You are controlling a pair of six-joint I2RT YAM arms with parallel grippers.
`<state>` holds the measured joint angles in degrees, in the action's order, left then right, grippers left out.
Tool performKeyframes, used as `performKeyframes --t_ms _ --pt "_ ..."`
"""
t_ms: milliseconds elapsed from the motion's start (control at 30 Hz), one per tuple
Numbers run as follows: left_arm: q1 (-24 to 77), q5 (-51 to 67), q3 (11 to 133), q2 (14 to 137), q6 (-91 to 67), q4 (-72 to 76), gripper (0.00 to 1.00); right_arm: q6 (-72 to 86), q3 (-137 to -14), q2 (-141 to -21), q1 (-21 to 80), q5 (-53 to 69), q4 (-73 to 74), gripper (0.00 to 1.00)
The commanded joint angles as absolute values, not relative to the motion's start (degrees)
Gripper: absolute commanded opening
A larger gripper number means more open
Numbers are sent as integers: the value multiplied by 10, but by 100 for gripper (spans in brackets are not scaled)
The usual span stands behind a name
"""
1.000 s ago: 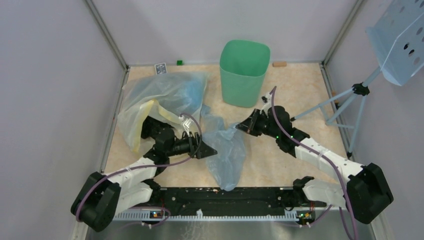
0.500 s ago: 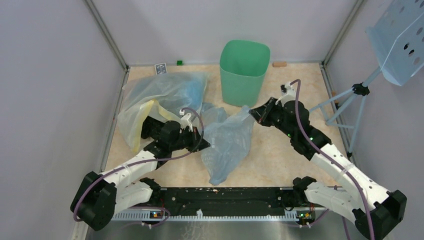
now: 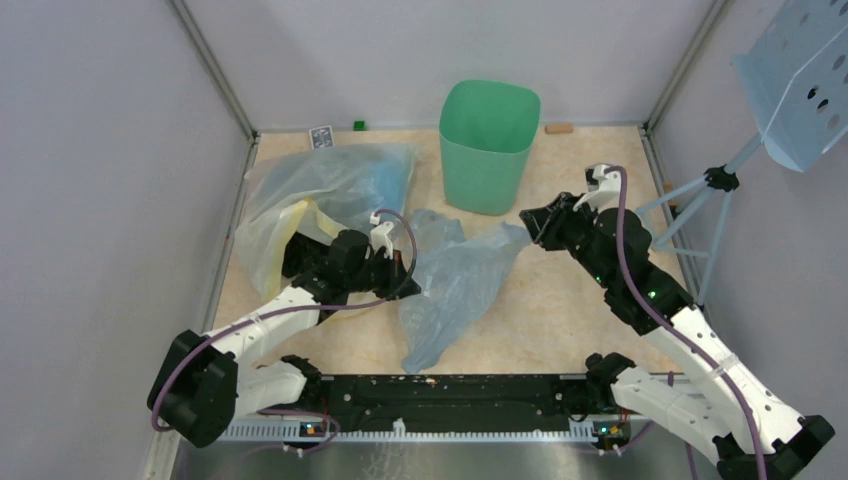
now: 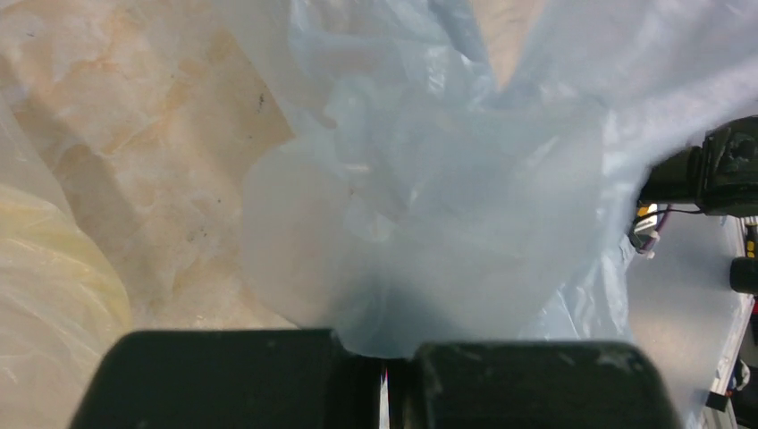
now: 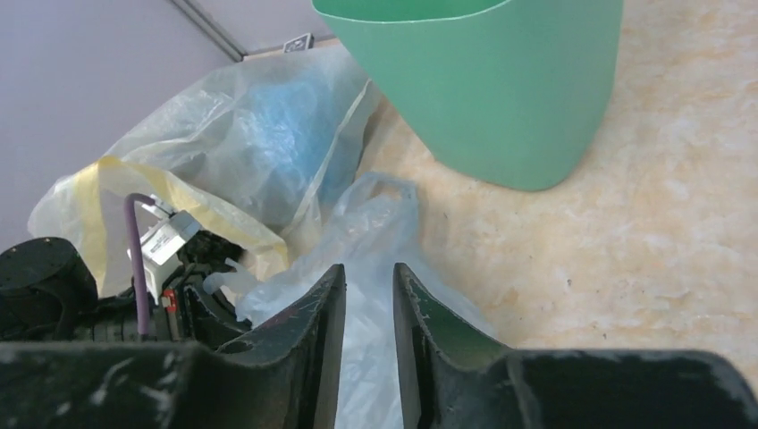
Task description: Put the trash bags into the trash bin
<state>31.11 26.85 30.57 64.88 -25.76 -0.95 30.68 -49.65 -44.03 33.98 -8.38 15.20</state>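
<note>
The light-blue trash bag lies crumpled and stretched across the floor between both arms. My left gripper is shut on its left edge. In the left wrist view the plastic bunches out of the closed jaws of that gripper. My right gripper sits at the bag's far right corner, just in front of the mint-green trash bin. In the right wrist view this gripper has its jaws narrowly parted, with the bag showing in the gap. The bin stands upright beyond it.
A bigger clear bag with yellow tint lies at the back left, touching the left arm. A tripod carrying a perforated blue panel stands at the right wall. A small green cube and a wooden block sit by the back wall.
My left gripper closed on the bag and stayed near the same spot. The right arm swung back and right, dragging the bag's corner toward the bin, and its jaws have parted slightly.
</note>
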Motion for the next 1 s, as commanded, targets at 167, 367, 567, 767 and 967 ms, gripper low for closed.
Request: performKeyframes --t_ms 167,367,567,767,967 --pt "307 291 339 627 -300 19 0 268 -466 -429 342 4 233 48" --pt "304 292 342 637 -299 22 0 299 -345 -341 342 42 222 69" --pt "304 310 342 639 -322 34 0 335 -282 -358 342 176 132 72" --pt "303 314 317 623 -395 98 0 392 -233 -415 357 241 30 77" --pt "300 285 288 597 -482 161 0 462 -205 -465 402 242 -78 77"
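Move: Some 14 cm to the right hand's left, about 3 cm back and 22 cm lower, is the middle of the blue bag; its far right corner is still up at those fingertips. The bin's middle stands about 29 cm ahead of this hand, 6 cm left and 17 cm below. From the left hand, which already pinches the blue bag, the bag's middle lies about 7 cm right, 2 cm ahead and 5 cm lower. Letting go of the raised corner, the right hand spreads its fingers wide and sinks some 18 cm while drawing back about 10 cm, then swings about 6 cm left towards the bag's near right side, tipping down and turning counter-clockwise, each by nearly 30 degrees. The left hand keeps its pinch and lifts about 5 cm, with a slight roll. ##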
